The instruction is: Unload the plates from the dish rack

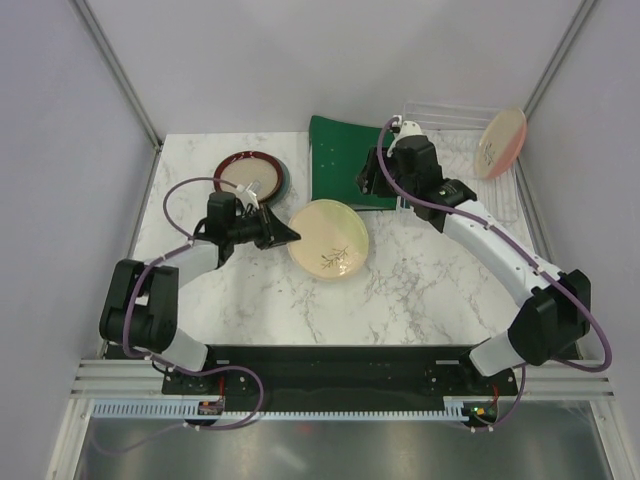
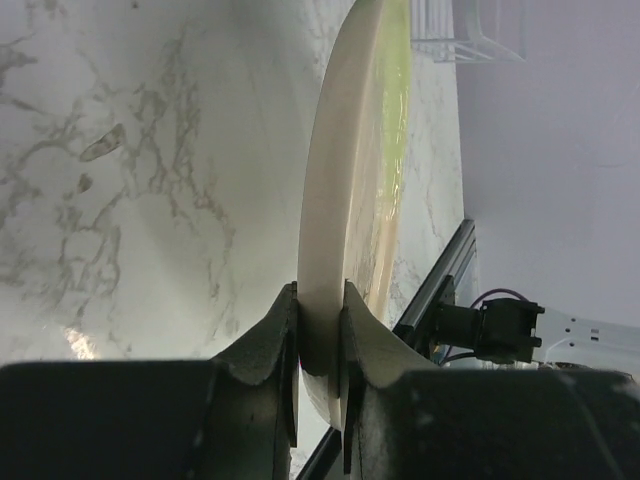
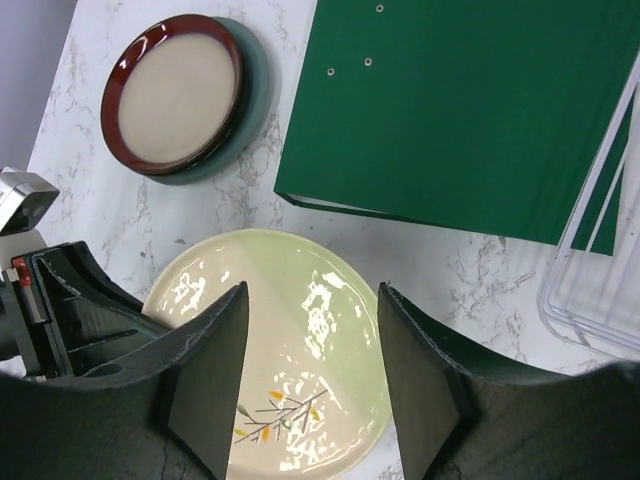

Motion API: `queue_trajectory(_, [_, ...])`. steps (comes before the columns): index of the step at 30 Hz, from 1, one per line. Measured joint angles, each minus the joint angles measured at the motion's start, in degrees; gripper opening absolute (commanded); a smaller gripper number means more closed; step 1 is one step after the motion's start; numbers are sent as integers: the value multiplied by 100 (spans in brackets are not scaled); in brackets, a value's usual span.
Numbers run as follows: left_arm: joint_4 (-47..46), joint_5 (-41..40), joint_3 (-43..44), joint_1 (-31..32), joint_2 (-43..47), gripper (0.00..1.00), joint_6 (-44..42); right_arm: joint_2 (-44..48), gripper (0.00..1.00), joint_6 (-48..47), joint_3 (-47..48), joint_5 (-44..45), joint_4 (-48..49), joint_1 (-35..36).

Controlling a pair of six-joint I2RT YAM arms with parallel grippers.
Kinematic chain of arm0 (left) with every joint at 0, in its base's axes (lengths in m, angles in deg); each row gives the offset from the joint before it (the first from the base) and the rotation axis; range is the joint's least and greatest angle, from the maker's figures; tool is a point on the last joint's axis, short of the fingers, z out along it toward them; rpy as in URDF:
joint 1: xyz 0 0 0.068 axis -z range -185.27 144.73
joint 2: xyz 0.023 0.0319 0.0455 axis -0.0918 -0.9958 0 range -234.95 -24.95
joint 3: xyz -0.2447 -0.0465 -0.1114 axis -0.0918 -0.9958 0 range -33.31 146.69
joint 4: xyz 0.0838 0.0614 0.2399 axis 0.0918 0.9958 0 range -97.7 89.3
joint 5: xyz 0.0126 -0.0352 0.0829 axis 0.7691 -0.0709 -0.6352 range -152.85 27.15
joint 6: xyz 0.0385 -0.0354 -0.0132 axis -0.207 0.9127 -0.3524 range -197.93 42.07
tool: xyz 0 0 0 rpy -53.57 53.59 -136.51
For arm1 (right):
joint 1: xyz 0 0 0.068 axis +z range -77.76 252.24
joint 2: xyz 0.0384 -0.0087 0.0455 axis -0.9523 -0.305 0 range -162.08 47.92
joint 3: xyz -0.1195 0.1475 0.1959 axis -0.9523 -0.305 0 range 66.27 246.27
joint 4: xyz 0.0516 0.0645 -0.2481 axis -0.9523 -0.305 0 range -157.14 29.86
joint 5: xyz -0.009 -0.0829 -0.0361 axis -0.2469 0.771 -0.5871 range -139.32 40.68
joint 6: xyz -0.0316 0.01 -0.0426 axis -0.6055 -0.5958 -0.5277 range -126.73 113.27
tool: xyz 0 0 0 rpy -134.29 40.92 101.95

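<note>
My left gripper [image 1: 287, 236] is shut on the near-left rim of the cream plate with the sprig motif [image 1: 330, 240] and holds it about level, low over the table's middle. The left wrist view shows the fingers [image 2: 270, 345] pinching that plate's edge [image 2: 345, 190]. The dark-red-rimmed plate [image 1: 249, 172] lies on the slate grey plate [image 1: 283, 180] at the back left. The cream-and-pink plate [image 1: 500, 142] stands on edge in the clear dish rack [image 1: 445, 112] at the back right. My right gripper [image 1: 372, 178] is open and empty above the green binder's near edge, and its view looks down on the sprig plate [image 3: 300, 340].
The flat green binder [image 1: 345, 158] lies at the back centre, between the plate stack and the rack, with one corner under the rack [image 3: 600, 280]. Grey walls close in the table on the left, back and right. The arm bases sit at the near edge.
</note>
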Motion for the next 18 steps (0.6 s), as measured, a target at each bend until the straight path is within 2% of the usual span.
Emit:
queue_trajectory(6, [734,-221,-59,-509,404,2,-402,-184,61,-2,0,-109,42,0])
queue_trajectory(11, [1541,-634,-57,-1305,708,2,-1001,-199,61,-9,-2,-122,63,0])
queue_trajectory(18, [2153,-1088,-35,-1510,706,2,-1257,-199,63,-240,0,219,11,-9])
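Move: The left hand already pinches the cream plate by its left rim, above bare table. Its likely resting spot is about 2 cm to the left, level ahead, some 10 cm below. The brown-rimmed plate stack stands about 20 cm ahead and 13 cm left; the green folder some 25 cm ahead and 18 cm right. From the empty right hand, that spot is roughly 23 cm left, 7 cm back and 24 cm below. The left hand carries the pinched cream plate about 12 cm left, in front of the stack, turning counter-clockwise. ##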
